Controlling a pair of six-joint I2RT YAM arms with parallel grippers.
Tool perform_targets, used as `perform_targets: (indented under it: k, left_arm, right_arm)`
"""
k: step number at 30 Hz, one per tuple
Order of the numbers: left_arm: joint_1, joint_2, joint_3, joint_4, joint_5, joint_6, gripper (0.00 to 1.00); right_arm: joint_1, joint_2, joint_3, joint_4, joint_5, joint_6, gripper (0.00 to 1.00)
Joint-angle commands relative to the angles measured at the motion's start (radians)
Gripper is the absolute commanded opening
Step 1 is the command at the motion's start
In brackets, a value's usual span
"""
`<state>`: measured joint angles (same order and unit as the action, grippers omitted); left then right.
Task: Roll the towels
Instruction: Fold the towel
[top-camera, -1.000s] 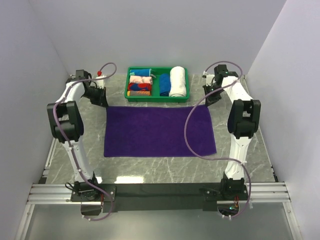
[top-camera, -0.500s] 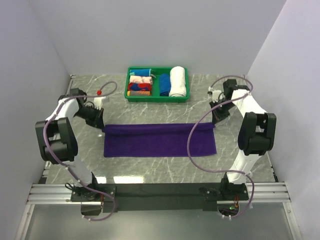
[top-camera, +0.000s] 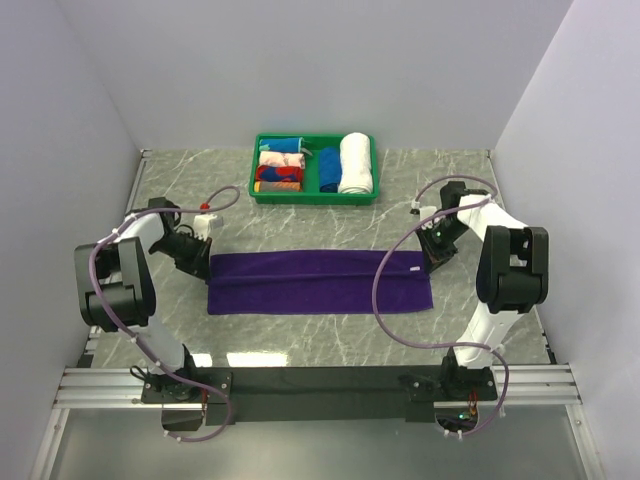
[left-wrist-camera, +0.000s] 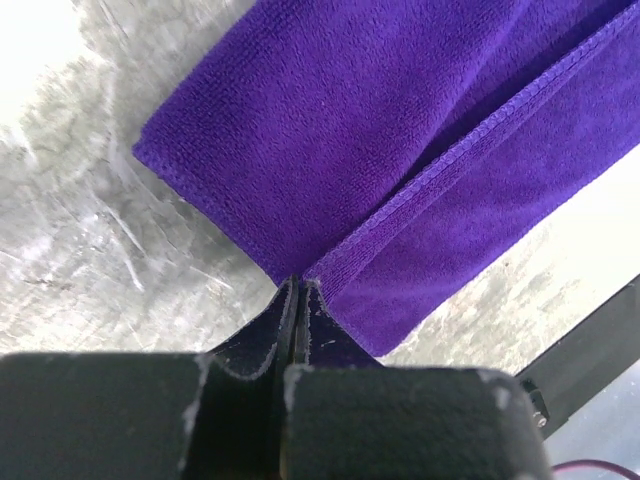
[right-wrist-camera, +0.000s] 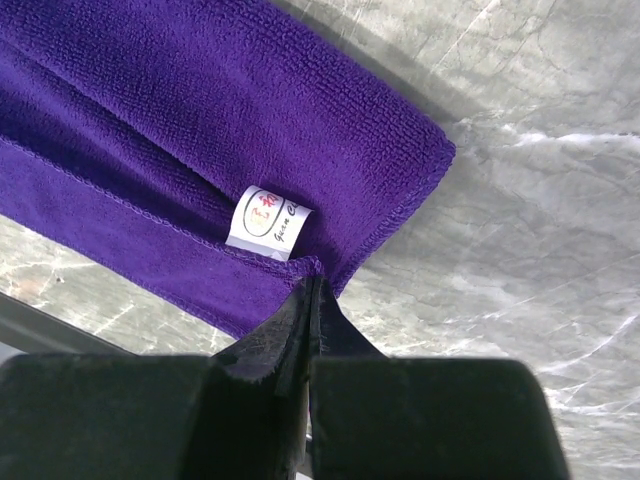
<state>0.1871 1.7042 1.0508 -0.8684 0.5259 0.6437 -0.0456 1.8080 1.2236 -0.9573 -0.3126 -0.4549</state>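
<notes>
The deep-purple towel (top-camera: 320, 282) lies on the marble table, folded lengthwise into a long band. Its top layer's hemmed edge runs along the band. My left gripper (top-camera: 203, 262) sits low at the band's left end. In the left wrist view the towel (left-wrist-camera: 330, 130) comes down to that gripper (left-wrist-camera: 300, 290), which is shut on the top layer's hemmed corner. My right gripper (top-camera: 433, 255) is at the right end. In the right wrist view it (right-wrist-camera: 315, 285) is shut on the corner of the towel (right-wrist-camera: 200, 110), beside a white label (right-wrist-camera: 266, 220).
A green tray (top-camera: 314, 198) stands at the back centre. It holds a rolled white towel (top-camera: 355, 162), a rolled blue towel (top-camera: 328, 168) and some colourful rolls (top-camera: 280, 165). Walls close in on the left and right. A metal rail (top-camera: 320, 385) runs along the near edge.
Both grippers have travelled from the table's back toward the near side, carrying the towel's far edge over. The flat towel is now folded into a narrow band.
</notes>
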Motion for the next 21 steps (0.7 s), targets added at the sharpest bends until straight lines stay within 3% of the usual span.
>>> perform_targets:
  k: [1,11,21]
  left_arm:
    - [0.000,-0.049,0.017,0.013,0.011,-0.010,0.01]
    - [0.000,-0.212,0.008,-0.152,-0.033,0.120,0.01]
    - [-0.003,-0.153,-0.138,-0.012,-0.079,0.093,0.01]
  right_arm:
    - [-0.003,-0.051,0.007,0.011,0.015,-0.013,0.00]
    - [-0.022,-0.174,-0.048,-0.051,0.047,-0.073,0.00]
    - [-0.020,-0.127,-0.191,0.043,0.059,-0.067,0.00]
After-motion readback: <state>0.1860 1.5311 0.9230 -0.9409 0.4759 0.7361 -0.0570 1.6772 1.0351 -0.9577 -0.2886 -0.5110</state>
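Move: Each hand holds one end of the towel's folded-over edge, just above the cloth. The towel's near left corner lies about 11 cm straight back of the left hand and 1 cm below, the far left fold corner some 7 cm ahead. The right hand has the near right corner roughly 12 cm back, 1 cm to its right and 1 cm below, the far right fold corner 6 cm ahead, and the white label about 4 cm to its left, level fore and aft. Still pinching the two ends of the towel's folded-over edge, both hands lift it in step, the left about 4.5 cm and the right some 3 cm, then carry it back in a low arc towards the near edge and lower it again. They finish about 5 cm nearer the base, fingers staying shut and wrists barely turning. ##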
